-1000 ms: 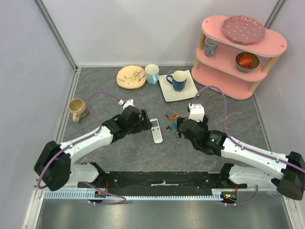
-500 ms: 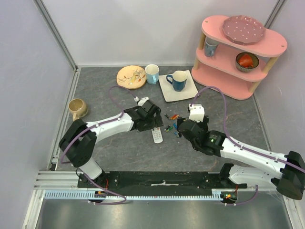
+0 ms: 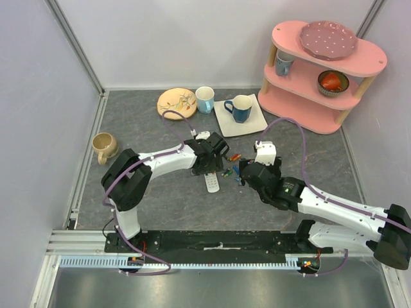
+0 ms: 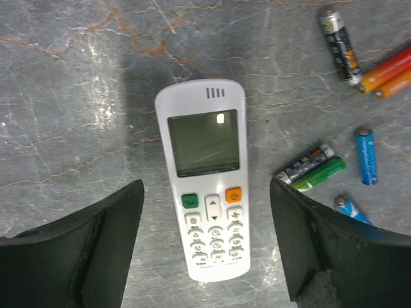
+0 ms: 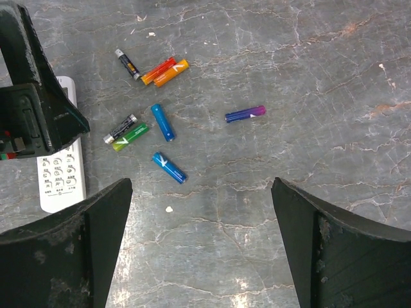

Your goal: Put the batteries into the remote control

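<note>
The remote control (image 4: 205, 192) lies flat on the grey table with its screen and buttons facing up, so no recess shows. My left gripper (image 4: 205, 221) hangs over its button end, open, one finger on each side and neither touching it. Several batteries lie loose to its right: a dark and green pair (image 4: 311, 168), an orange pair (image 4: 388, 70), a blue one (image 4: 365, 156). In the right wrist view my right gripper (image 5: 200, 212) is open over bare table, just below a blue battery (image 5: 169, 167). A purple battery (image 5: 245, 113) lies apart. From above the remote control (image 3: 212, 183) sits partly hidden under my left gripper.
A white square plate (image 3: 226, 123) carrying a blue mug (image 3: 239, 108) stands behind the batteries. Beside it are a light blue mug (image 3: 205, 99) and a patterned plate (image 3: 176, 103). A tan mug (image 3: 103, 146) sits far left and a pink shelf (image 3: 321, 70) at back right.
My left arm has swung right, from beside the remote control to over it, its open fingers now straddling the remote. The right arm has stayed still.
</note>
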`<state>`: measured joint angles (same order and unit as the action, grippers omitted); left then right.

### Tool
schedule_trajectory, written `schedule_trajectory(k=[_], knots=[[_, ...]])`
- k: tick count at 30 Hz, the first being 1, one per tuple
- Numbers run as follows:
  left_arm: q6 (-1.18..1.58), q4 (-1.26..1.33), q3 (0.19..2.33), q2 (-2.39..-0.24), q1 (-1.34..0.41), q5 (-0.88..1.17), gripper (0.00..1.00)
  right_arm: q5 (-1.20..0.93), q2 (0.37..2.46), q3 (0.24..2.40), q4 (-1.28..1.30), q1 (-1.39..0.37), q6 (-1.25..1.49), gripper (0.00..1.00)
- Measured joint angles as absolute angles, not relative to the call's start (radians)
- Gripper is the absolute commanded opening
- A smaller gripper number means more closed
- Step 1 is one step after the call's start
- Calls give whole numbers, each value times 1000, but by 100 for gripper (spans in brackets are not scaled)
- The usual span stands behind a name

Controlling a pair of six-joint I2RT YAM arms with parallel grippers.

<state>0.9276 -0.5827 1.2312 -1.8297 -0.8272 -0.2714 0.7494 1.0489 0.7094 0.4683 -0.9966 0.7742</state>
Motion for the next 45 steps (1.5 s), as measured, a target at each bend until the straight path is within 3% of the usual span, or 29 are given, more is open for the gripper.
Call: schedule_trajectory(k=[19, 22, 25, 26, 30, 34, 39, 45], knots=[[943, -634, 1273, -1907, -827, -292, 62, 733, 1011, 680, 464, -993, 783, 98], [944, -633, 1273, -1909, -827, -295, 53, 730, 1011, 677, 464, -993, 785, 98], [943, -629, 1272, -1909, -827, -295, 39, 730, 1009, 677, 464, -993, 786, 98], [944, -625, 1270, -1909, -827, -294, 30, 730, 1008, 677, 464, -993, 786, 98], [943, -573, 1227, -1878, -827, -287, 14, 723, 1000, 677, 464, -993, 786, 98], [941, -485, 1117, -1792, -827, -268, 2, 718, 984, 677, 464, -993, 780, 98], [925, -337, 936, -1560, -823, -243, 2, 714, 965, 696, 466, -993, 755, 97], [908, 104, 598, -1171, -724, -70, 2, 651, 966, 711, 439, -977, 740, 96]])
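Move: Just under the left hand lies the remote control, its middle about 1 cm ahead and 2 cm below, between the open fingers. The green and black battery pair sits about 7 cm right and 2 cm ahead, the single black battery 9 cm ahead and 6 cm right, the upper blue battery 4 cm ahead and 10 cm right, all some 3 cm down. From the right hand, the remote control is about 5 cm ahead, 18 cm left and 12 cm below. Sinking about 2 cm over the remote control, the left hand closes its fingers on both long sides near the middle, pinches it and then eases back a little. Gathering speed, it lifts about 12 cm, drifting slightly left, while the wrist swings about 40 degrees so the fingers point more forward and to the right. ##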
